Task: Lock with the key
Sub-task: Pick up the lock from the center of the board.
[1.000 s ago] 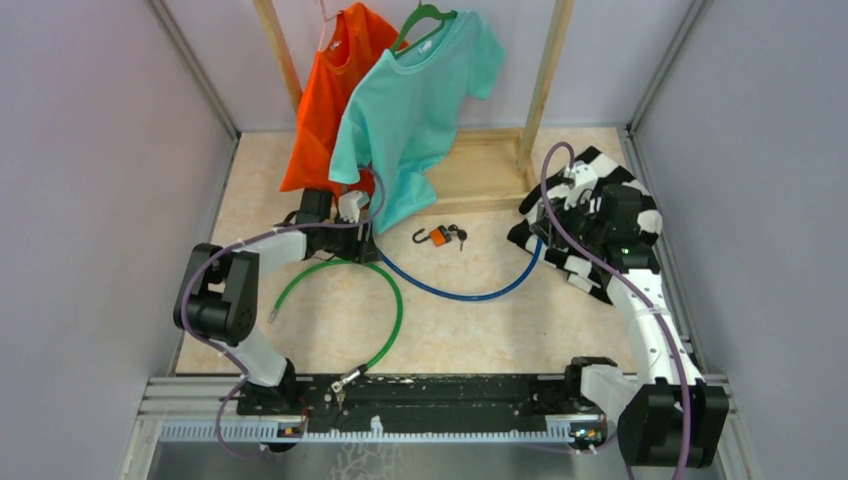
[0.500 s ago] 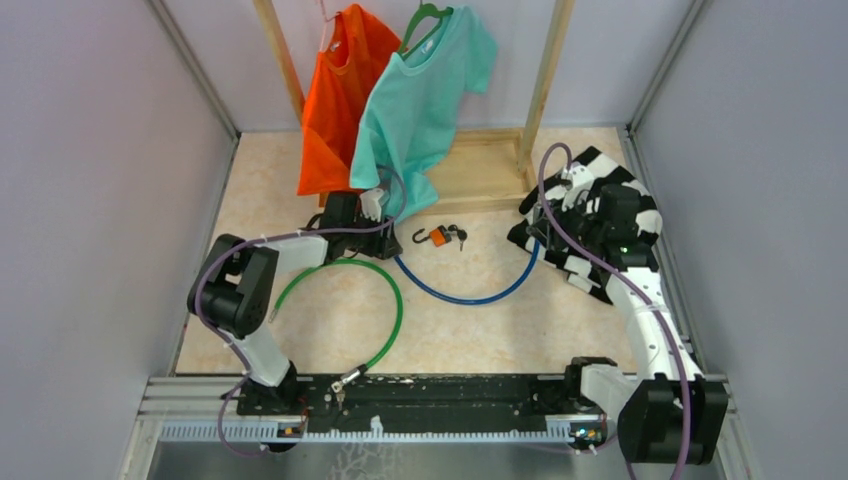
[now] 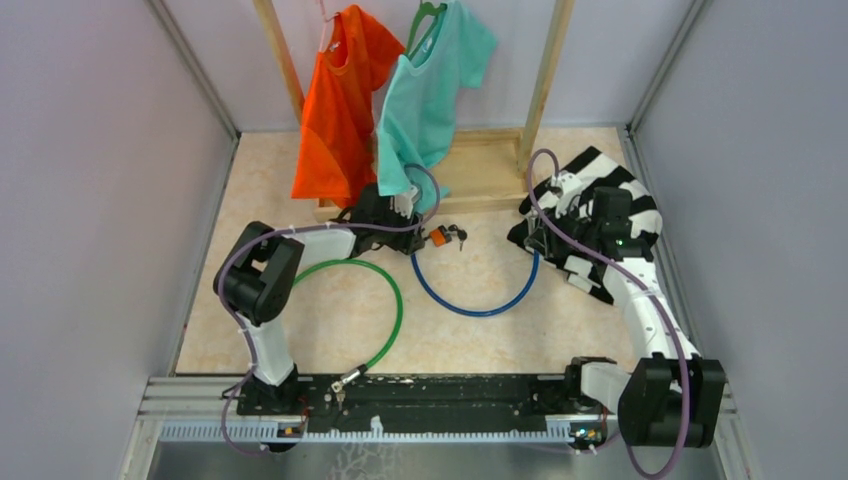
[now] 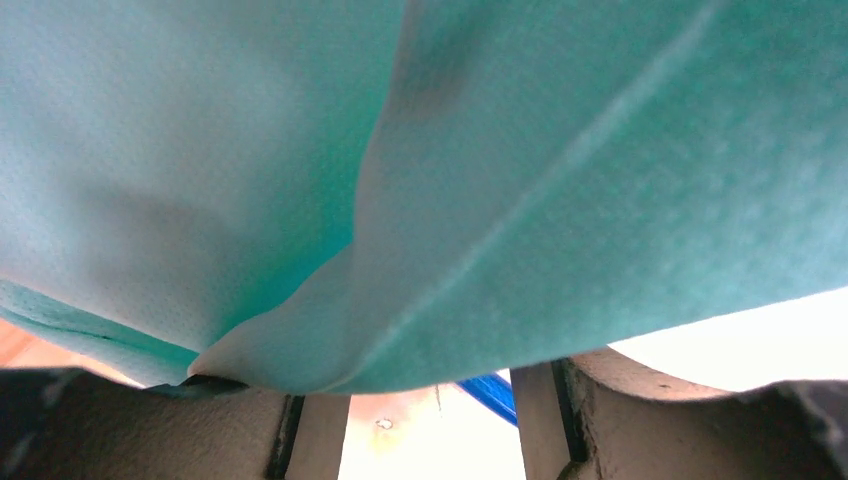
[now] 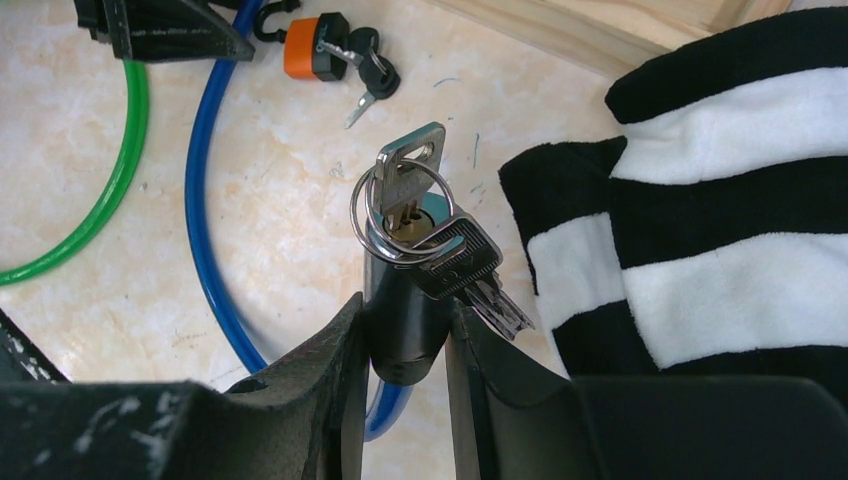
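My right gripper (image 5: 405, 305) (image 3: 545, 236) is shut on the black lock cylinder (image 5: 404, 325) at one end of the blue cable (image 5: 205, 200) (image 3: 470, 308). A silver key (image 5: 408, 170) stands in the cylinder's top, with a ring and a second key (image 5: 468, 262) hanging off it. My left gripper (image 3: 408, 232) (image 4: 430, 395) is at the cable's other end, beside an orange padlock (image 3: 438, 237) (image 5: 312, 48). Its fingers stand apart over bare floor. The teal shirt (image 4: 400, 150) hides their tips, and a bit of blue cable (image 4: 490, 392) shows past them.
A green cable (image 3: 390, 310) loops on the floor at the left. An orange shirt (image 3: 340, 100) and the teal shirt (image 3: 430, 90) hang from a wooden rack (image 3: 480, 185) at the back. A black-and-white striped cloth (image 3: 610, 200) lies under my right arm.
My left arm has swung right under the teal shirt, up to the orange padlock. The blue cable's left end came along and its loop narrowed. My right gripper has kept its hold.
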Controlling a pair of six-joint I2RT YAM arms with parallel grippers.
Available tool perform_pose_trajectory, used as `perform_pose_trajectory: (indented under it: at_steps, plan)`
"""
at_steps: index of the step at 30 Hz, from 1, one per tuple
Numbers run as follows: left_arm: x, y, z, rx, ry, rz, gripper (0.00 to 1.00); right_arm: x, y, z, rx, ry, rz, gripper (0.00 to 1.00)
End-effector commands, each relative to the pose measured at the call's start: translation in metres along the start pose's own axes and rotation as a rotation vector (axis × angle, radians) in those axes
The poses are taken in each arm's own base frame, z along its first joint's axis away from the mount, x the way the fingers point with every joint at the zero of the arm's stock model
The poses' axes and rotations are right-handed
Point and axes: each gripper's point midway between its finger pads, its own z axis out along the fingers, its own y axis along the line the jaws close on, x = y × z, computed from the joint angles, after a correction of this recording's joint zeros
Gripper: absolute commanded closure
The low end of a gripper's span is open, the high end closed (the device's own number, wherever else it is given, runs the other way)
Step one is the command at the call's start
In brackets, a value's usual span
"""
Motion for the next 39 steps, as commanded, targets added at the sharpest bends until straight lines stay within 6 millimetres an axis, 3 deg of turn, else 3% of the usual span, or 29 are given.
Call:
perform_pose_trajectory:
  at_steps: [1, 6, 12, 18, 28, 32, 39]
  plan:
    - [0.082, 0.004, 0.0, -0.038, 0.297, -0.045, 0.4, -0.022, 0.002, -0.005, -0.031, -0.035, -0.089, 1.0]
    - [0.084, -0.002, 0.007, -0.046, 0.323, 0.001, 0.49, -0.024, 0.005, -0.008, -0.047, -0.029, -0.106, 1.0]
    - [0.1, -0.008, 0.006, -0.042, 0.342, -0.004, 0.53, -0.022, 0.005, -0.008, -0.051, -0.018, -0.122, 1.0]
    - [0.103, -0.009, 0.006, -0.037, 0.333, -0.018, 0.66, -0.02, 0.004, -0.005, -0.06, -0.016, -0.115, 1.0]
    - [0.078, -0.017, -0.009, -0.013, 0.237, 0.005, 0.92, -0.032, 0.003, -0.001, -0.07, -0.047, -0.106, 1.0]
    - [0.059, -0.019, -0.019, -0.011, 0.17, 0.028, 0.99, -0.037, 0.002, 0.001, -0.074, -0.057, -0.099, 1.0]
    - [0.023, -0.03, -0.035, 0.035, 0.048, 0.093, 1.0, -0.041, 0.017, 0.01, -0.127, -0.054, -0.119, 1.0]
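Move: The left hand's open fingers straddle the blue cable near its free end, which runs about 1 cm to the right and 1 cm below. From this hand the orange padlock lies some 6 cm right and 1 cm ahead, its small keys about 9 cm right and 1 cm ahead. From the right hand, still gripping the keyed black lock, that stretch of cable is roughly 21 cm left, level ahead, 13 cm below. Left fingers pinch the blue cable just behind its metal tip, then draw back about 4 cm from the padlock. ##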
